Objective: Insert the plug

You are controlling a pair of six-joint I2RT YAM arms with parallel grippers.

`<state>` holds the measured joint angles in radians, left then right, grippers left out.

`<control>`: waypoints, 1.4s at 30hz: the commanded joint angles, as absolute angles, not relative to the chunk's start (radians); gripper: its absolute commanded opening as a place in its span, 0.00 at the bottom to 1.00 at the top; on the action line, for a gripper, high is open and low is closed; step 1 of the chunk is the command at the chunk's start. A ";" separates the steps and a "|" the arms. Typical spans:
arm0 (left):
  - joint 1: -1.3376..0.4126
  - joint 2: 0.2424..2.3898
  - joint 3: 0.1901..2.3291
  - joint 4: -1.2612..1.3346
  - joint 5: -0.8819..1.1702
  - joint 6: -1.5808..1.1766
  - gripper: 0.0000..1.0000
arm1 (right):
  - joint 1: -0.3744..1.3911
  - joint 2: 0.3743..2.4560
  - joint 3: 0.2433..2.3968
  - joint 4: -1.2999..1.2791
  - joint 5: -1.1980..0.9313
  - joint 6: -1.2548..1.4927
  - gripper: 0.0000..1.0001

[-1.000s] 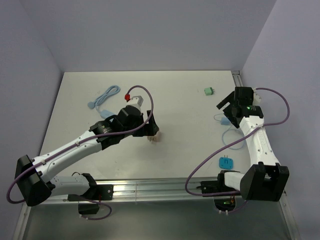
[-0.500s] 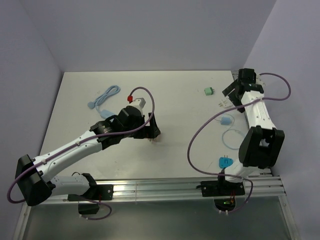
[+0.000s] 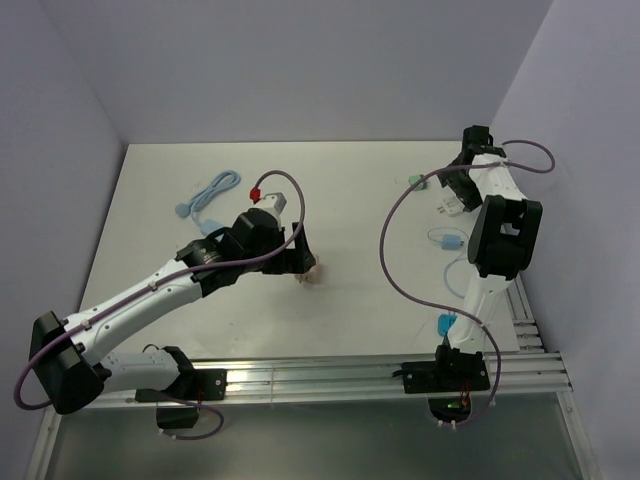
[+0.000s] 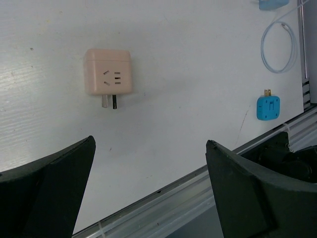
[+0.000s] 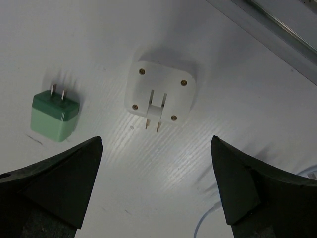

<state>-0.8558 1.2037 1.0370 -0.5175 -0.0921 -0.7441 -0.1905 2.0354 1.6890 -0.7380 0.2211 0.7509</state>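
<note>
A beige socket cube [image 4: 108, 72] with two prongs lies flat on the white table, its slotted face up. In the top view the cube [image 3: 314, 276] peeks out beside my left gripper [image 3: 303, 258]. My left gripper [image 4: 150, 143] hovers open over bare table just short of it, holding nothing. At the far right, my right gripper [image 3: 447, 183] hangs open above a white plug [image 5: 162, 94] lying flat. A green plug [image 5: 55, 116] lies to its left. My right gripper [image 5: 156, 139] is empty, with the white plug just ahead of its fingertips.
A blue plug [image 3: 447, 322] sits near the front rail [image 3: 330, 375] on the right. A pale blue charger with a looped cable [image 3: 447, 240] lies below the white plug. A coiled blue cable [image 3: 205, 195] is at the back left. The side rail [image 5: 267, 29] runs close to the white plug.
The right arm swung its gripper back and down, from over the pale blue charger to over the white and green plugs. The left arm barely shifted.
</note>
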 commanded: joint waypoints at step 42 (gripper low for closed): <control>-0.788 1.207 1.068 -0.525 -0.089 -0.678 0.99 | -0.193 2.336 1.963 -0.882 0.250 0.825 0.72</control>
<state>-0.7925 1.2045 1.0370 -0.5385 -0.0914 -0.7044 -0.1944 2.3150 1.9621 -0.8707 0.2398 0.8288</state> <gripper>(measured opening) 0.986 0.721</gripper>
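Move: The white adapter that the open right hand goes for lies about 3 cm ahead of it, 1 cm to its right and 6 cm below. Around it, on the table, the green plug is some 11 cm ahead of the right hand and 8 cm to its left, and the blue charger about 9 cm back and 1 cm left. From the left hand the white adapter is far off, roughly 28 cm ahead, 45 cm right and 17 cm down. Down and somewhat forward, the right hand comes about 6 cm onto the white adapter, first reaching some 3 cm out, easing back a little, then sinking and edging forward again as the wrist tips about 7 degrees. Its fingers then close partway, pinching the adapter by its two sides. The open left hand shifts about 2 cm left and forward, high over the table by the pink adapter. ##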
